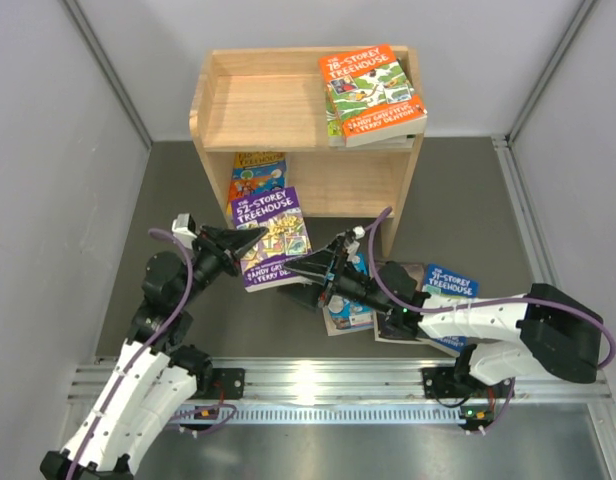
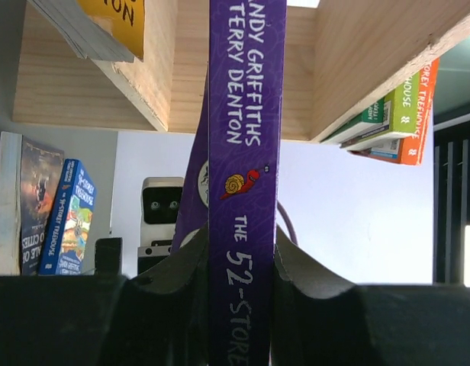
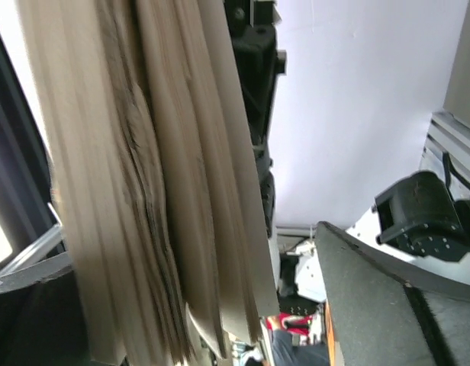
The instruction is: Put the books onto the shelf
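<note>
My left gripper is shut on the spine of a purple "52-Storey Treehouse" book, which it holds off the floor in front of the wooden shelf. In the left wrist view the spine stands pinched between both fingers. My right gripper is open at the book's opposite edge. Its page edges fill the left of the right wrist view, apart from the right finger. An orange book tops a stack on the shelf's top right. Another book lies on the lower tier.
Several books lie on the dark floor under and beside the right arm: a blue one, a dark one and one below the right gripper. Grey walls close in both sides. A metal rail runs along the near edge.
</note>
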Action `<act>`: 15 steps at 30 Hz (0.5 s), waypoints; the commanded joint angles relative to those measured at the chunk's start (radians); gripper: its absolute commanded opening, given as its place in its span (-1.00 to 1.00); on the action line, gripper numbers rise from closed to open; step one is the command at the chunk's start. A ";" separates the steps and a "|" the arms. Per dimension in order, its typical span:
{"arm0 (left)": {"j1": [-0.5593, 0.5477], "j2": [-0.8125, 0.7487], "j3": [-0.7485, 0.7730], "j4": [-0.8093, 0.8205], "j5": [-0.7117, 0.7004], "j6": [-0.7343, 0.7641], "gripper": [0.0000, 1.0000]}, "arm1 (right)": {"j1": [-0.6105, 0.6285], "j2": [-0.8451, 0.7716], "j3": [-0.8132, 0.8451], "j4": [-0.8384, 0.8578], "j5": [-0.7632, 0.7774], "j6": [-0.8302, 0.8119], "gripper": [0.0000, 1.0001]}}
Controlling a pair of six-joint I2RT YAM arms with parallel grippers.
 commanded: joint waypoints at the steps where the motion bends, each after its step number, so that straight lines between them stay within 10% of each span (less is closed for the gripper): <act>1: -0.001 -0.047 0.005 0.147 -0.025 -0.066 -1.00 | 0.016 -0.017 -0.004 0.092 0.077 0.020 0.85; 7: -0.002 -0.087 -0.011 0.087 -0.029 -0.059 -1.00 | 0.013 -0.059 -0.028 0.047 0.094 0.001 -0.18; 15: -0.001 -0.078 0.100 -0.212 -0.047 0.145 -1.00 | 0.006 -0.230 0.008 -0.278 0.088 -0.133 -0.39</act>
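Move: The purple 52-Storey book is already held by the left hand at its spine; its middle lies about 4 cm to that hand's right and 1 cm ahead, at hand height. From the open right hand it is some 6 cm ahead and 6 cm to the left, about level. The yellow book on the lower shelf is roughly 21 cm ahead of the left hand, 2 cm right and 12 cm lower; the blue book on the floor lies about 10 cm ahead of the right hand, 10 cm right and 27 cm down. The right hand, its open fingers already around the book's free page edge near the near corner, closes to pinch the pages between its pads, easing about 2 cm to its right and 1 cm up as it does so, its wrist hardly turning. The left hand keeps its grip on the spine and, after hanging nearly level at first, sinks some 2.5 cm with a slight drift back of about 1 cm, the wrist tipping only about 5 degrees. ##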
